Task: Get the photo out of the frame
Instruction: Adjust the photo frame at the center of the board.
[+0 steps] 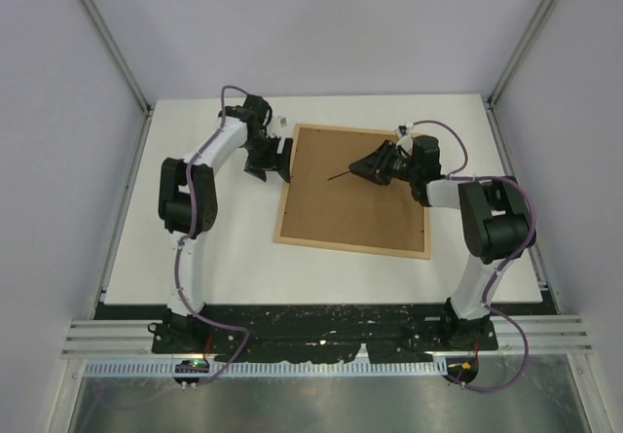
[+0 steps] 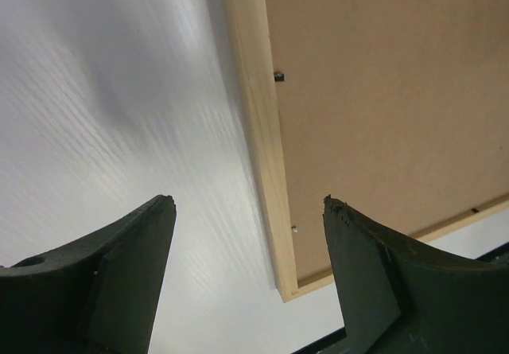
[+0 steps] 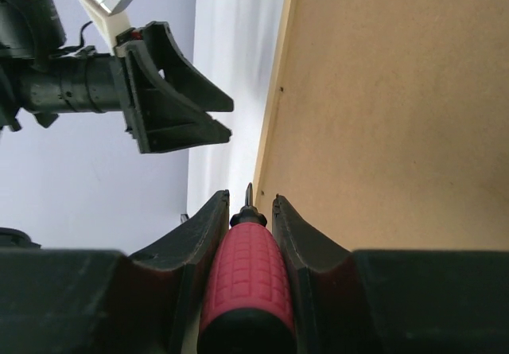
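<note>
The frame (image 1: 360, 209) lies face down on the white table, its brown fibreboard back up inside a light-wood border (image 2: 262, 147). The photo is hidden beneath that back. My left gripper (image 1: 282, 161) hangs open at the frame's left edge, jaws straddling the wooden border (image 2: 248, 203), touching nothing. My right gripper (image 1: 375, 167) hovers over the back's upper right, shut on a red-handled screwdriver (image 3: 246, 274). Its thin shaft (image 1: 341, 174) points left across the board (image 3: 398, 107), towards the left gripper (image 3: 227, 119).
Small metal tabs (image 2: 279, 75) (image 2: 294, 229) sit along the inner edge of the border. White table (image 1: 195, 258) surrounds the frame, with enclosure walls on three sides and a black strip (image 1: 321, 311) at the near edge.
</note>
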Robot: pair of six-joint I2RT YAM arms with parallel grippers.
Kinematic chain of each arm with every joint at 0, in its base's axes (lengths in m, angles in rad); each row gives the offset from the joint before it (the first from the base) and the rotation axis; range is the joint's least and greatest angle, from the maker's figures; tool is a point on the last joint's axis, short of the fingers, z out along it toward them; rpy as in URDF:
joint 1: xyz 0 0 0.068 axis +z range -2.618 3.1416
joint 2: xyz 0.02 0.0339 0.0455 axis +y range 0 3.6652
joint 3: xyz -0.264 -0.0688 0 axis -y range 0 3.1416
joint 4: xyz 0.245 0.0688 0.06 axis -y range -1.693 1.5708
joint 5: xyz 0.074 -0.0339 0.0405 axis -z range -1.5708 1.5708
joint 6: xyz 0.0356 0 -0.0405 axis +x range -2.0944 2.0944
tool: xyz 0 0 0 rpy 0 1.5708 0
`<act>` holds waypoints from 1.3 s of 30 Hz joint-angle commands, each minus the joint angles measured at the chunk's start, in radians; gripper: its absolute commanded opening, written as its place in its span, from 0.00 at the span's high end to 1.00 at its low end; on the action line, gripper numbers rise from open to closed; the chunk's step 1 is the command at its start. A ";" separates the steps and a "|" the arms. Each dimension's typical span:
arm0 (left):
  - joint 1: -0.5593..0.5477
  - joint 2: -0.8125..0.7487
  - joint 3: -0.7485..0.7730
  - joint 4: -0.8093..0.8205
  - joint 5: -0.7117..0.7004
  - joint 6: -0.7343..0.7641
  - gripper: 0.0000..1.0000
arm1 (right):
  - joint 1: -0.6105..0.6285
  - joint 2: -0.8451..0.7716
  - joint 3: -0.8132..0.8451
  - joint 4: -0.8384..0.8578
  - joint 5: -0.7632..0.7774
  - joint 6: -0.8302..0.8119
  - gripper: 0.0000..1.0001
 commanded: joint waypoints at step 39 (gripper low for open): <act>-0.144 -0.057 -0.230 0.122 -0.238 -0.310 1.00 | 0.150 -0.038 -0.012 0.127 0.094 -0.090 0.92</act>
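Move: The middle of the photo frame's left rail lies about 3 cm to the right of the open left hand, 2 cm back and 5 cm below it. On that same low level, the frame's near left corner is some 15 cm back and roughly level sideways, its far left corner about 14 cm ahead and 6 cm right, and the middle of the brown backing some 20 cm right and 3 cm back. From the right hand the rail's middle is about 19 cm left, 2 cm back and 9 cm down. After a small nudge forward, the left hand sinks about 4.5 cm and comes back and to the right onto the frame's left rail, its wide-open fingers shutting until they pinch the rail near its middle, then drawing back about another centimetre while the hand turns slightly counter-clockwise. The right hand, still gripping the red screwdriver, travels about 4 cm left over the backing and ends some 2 cm higher, its fingers unchanged. ##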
